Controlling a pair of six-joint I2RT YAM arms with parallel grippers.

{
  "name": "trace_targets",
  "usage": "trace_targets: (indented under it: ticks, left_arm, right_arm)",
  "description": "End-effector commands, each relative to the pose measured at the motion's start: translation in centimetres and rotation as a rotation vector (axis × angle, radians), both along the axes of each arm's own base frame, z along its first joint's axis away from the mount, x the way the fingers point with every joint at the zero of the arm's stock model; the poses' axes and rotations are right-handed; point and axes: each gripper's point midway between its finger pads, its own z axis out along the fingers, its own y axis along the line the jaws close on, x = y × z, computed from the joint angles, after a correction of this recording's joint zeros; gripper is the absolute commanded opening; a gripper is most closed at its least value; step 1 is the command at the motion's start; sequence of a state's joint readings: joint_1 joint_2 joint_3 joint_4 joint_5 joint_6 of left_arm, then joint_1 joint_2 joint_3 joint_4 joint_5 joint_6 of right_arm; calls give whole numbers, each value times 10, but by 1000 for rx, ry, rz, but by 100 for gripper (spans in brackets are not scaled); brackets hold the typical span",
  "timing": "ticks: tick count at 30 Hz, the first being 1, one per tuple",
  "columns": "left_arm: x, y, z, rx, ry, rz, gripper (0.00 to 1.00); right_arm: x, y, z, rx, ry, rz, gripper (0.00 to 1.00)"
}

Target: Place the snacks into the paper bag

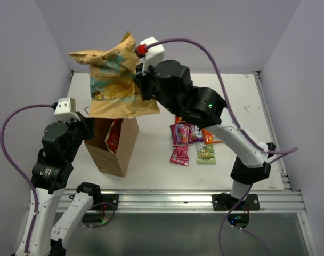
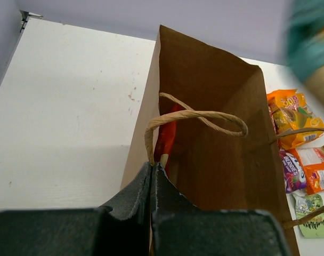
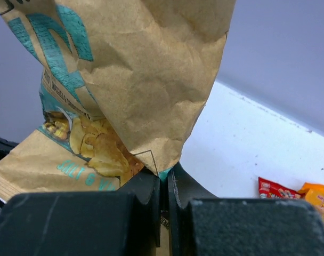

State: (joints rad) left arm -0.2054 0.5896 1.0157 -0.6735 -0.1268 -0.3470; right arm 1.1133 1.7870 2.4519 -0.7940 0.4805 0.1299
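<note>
The brown paper bag stands upright and open near the table's front left. My left gripper is shut on one end of its twisted handle at the near rim. A red packet sits inside the bag. My right gripper is shut on a corner of the large tan-blue chip bag, which hangs in the air just above and behind the paper bag's mouth. Smaller snacks lie on the table to the right: a pink packet, a green one, a purple one and an orange one.
The white table ends at a metal rail in front. Lilac walls close in the back and both sides. The right arm's elbow reaches over the loose packets.
</note>
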Motion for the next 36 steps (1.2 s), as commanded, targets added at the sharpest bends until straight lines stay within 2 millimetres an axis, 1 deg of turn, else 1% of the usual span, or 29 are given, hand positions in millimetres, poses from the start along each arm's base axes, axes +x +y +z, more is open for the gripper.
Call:
trace_targets:
  ticks: [1,2,3,5,8,9,15,17,18,19,21,22,23,24,26,28,29,30,31,32,33,36]
  left_arm:
    - [-1,-4,7,13,-30,-32,0]
    - [-1,-4,8,12,-33,-32,0]
    - [-2,-4,8,12,-35,-32,0]
    - [-2,-3,9,12,-38,-28,0]
    - [-3,-2,9,16,-40,-27,0]
    - [-3,-2,9,15,-40,-27,0]
    - [-2,-5,10,11,-45,-42,0]
    - [-1,-5,10,11,-45,-42,0]
    - [-1,-5,10,11,-47,-42,0]
    - [-1,-6,11,10,-50,-43,0]
    - [-2,-5,11,10,-50,-42,0]
    - [-2,-5,10,12,-50,-41,0]
    - [-2,-4,11,14,-51,-38,0]
    - [-3,-4,11,16,-52,-37,0]
    - [-4,-3,11,18,-53,-33,0]
    - [-4,-3,11,18,-52,-33,0]
    - [-4,-3,10,18,-52,-33,0]
    - [-4,-3,11,18,-53,-33,0]
    - [-4,-3,11,16,-55,-32,0]
    - [-5,-3,11,17,-55,-34,0]
    - [-5,-3,11,17,-55,-34,0]
    - [-5,-4,12,16,-58,-39,0]
  right_arm:
    - [-1,37,-15,-3,-4,13,0]
    - [1,48,-25,-25,6,18,0]
    - [-1,50,-23,-24,5,21,0]
    - [1,58,-35,-51,14,18,0]
    - [3,62,-53,-86,37,7,0]
    - [3,66,-65,-110,52,10,0]
    - [-4,80,-96,-179,93,35,0]
    - [-5,89,-113,-217,112,49,0]
    - [-8,91,-118,-235,118,59,0]
    - [-7,97,-134,-269,133,58,0]
    - [-10,98,-148,-314,150,58,0]
    - [-11,101,-159,-342,160,59,0]
    - [-15,101,-164,-358,166,64,0]
    - [-15,98,-175,-398,176,52,0]
    - [-19,91,-191,-456,192,40,0]
    - [-21,84,-194,-473,202,18,0]
    - [-23,77,-188,-464,204,10,0]
    - [-26,71,-193,-488,216,6,0]
    - [-26,66,-190,-482,217,-11,0]
    - [-27,60,-192,-498,220,-19,0]
    - [-29,51,-184,-493,215,-26,0]
    - [-30,33,-173,-512,200,-59,0]
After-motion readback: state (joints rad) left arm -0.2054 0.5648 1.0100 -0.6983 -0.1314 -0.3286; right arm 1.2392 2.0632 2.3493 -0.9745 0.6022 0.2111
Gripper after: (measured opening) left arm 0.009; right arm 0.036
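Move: Down and to the left of the right hand, which already holds the chips bag, lies the paper bag's open mouth: about 10 cm left, 3 ahead and 21 below. The croissant pack stands inside, roughly level ahead, 11 left and 34 below. The purple pack lies about 7 cm ahead and 19 right, the small pink pack 3 back and 15 right, both some 48 below. From the left hand the mouth is about 7 ahead, 8 right and 3 below. Lowering the pinched chips bag onto the paper bag's mouth, the right hand sinks about 20 cm and shifts some 7 cm left, fast at first, nearly pausing about halfway down, then sinking on. The wrist rolls and dips some 30 degrees so the fingers point more downward, still shut on the chips bag, while the left hand stays put, keeping its pinch on the near handle. ##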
